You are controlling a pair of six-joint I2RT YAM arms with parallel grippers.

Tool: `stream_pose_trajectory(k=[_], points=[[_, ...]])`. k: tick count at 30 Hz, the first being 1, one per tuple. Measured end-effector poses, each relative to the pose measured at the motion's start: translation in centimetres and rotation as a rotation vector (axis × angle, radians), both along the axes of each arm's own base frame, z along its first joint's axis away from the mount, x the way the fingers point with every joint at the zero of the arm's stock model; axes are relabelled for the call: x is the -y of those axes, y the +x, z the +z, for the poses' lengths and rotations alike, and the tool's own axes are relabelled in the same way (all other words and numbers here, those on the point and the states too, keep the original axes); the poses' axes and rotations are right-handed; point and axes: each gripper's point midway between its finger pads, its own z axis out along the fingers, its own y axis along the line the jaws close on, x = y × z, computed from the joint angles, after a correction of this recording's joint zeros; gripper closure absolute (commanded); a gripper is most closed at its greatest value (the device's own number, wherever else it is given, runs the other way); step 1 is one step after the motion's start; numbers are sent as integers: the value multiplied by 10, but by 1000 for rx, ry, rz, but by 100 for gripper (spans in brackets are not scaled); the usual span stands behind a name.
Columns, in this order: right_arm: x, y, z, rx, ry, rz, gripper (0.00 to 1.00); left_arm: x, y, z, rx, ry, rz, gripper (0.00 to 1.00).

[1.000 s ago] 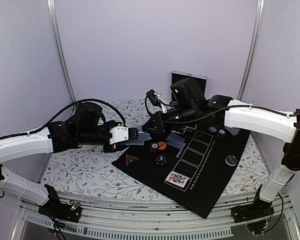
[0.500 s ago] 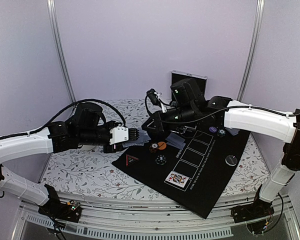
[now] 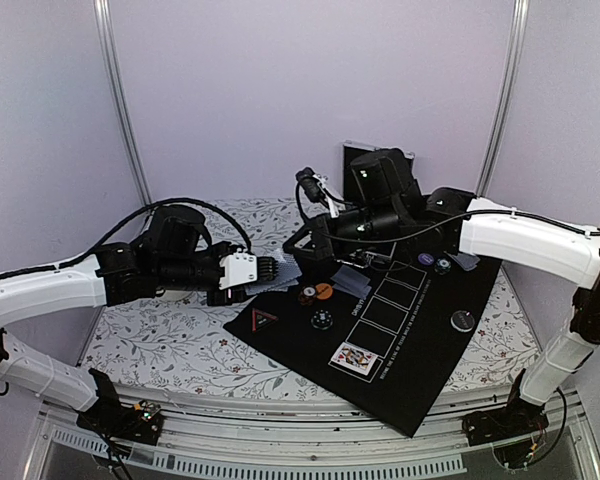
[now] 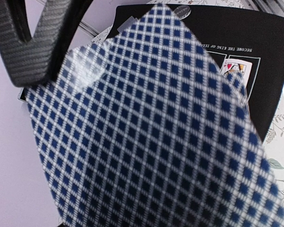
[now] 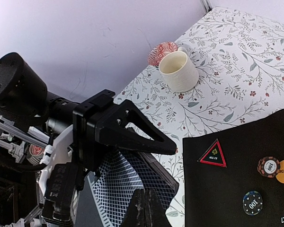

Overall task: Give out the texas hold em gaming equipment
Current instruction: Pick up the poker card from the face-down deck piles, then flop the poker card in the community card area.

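My left gripper (image 3: 272, 269) is part open around a deck of grey-blue checkered cards (image 5: 125, 177), holding it level just left of the black mat (image 3: 410, 350). My right gripper (image 5: 149, 201) is shut on the top card (image 4: 146, 123) at the deck's far edge; that card is tilted up and fills the left wrist view. On the mat lie a face-up card (image 3: 354, 358), a brown chip (image 3: 308, 295), an orange disc (image 3: 324, 291), a dark chip (image 3: 322, 319), a black disc (image 3: 463, 320) and a red-edged triangle (image 3: 265, 319).
A cream cup (image 5: 179, 71) stands on the flowered cloth left of the mat, with a red patterned round piece (image 5: 162, 53) behind it. More chips (image 3: 440, 265) sit at the mat's far edge. A dark box (image 3: 365, 155) stands against the back wall.
My right arm has risen and shifted slightly right, its fingers still at the deck. The left arm and deck have stayed put.
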Motion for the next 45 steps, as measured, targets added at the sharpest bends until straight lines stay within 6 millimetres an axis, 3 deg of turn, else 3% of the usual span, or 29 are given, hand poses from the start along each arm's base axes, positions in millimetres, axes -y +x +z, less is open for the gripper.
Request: stream_pose_trajectory(k=[33,37,45], points=[[32,7,47,33,130,14,98,0,0,0,0,0,0,52],[51,20,49,53,104,-37,98,0,0,0,0,0,0,52],[127,64,63,277,-36,-224,98,0,0,0,0,0,0,52]])
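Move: The top card of the face-down deck is already pinched at its near corner by the right fingers. Its middle lies about 4 cm left of the right hand, 2 cm back and 3 cm below, and roughly 3 cm right of the left hand at its height. Down on the mat, some 28 cm below the right hand, the orange big-blind button is about 6 cm right and 11 cm ahead, and the loose face-down cards about 12 cm right and 12 cm ahead. The top card is drawn off the deck in the shut right fingers: first slowly up and to the right, then in a quick sweep right and forward towards the chip case side, some 15 cm in all, still rising a little, with the wrist turning about 20 degrees, partly clockwise, late on. The left hand stays still and keeps its hold on the deck. ##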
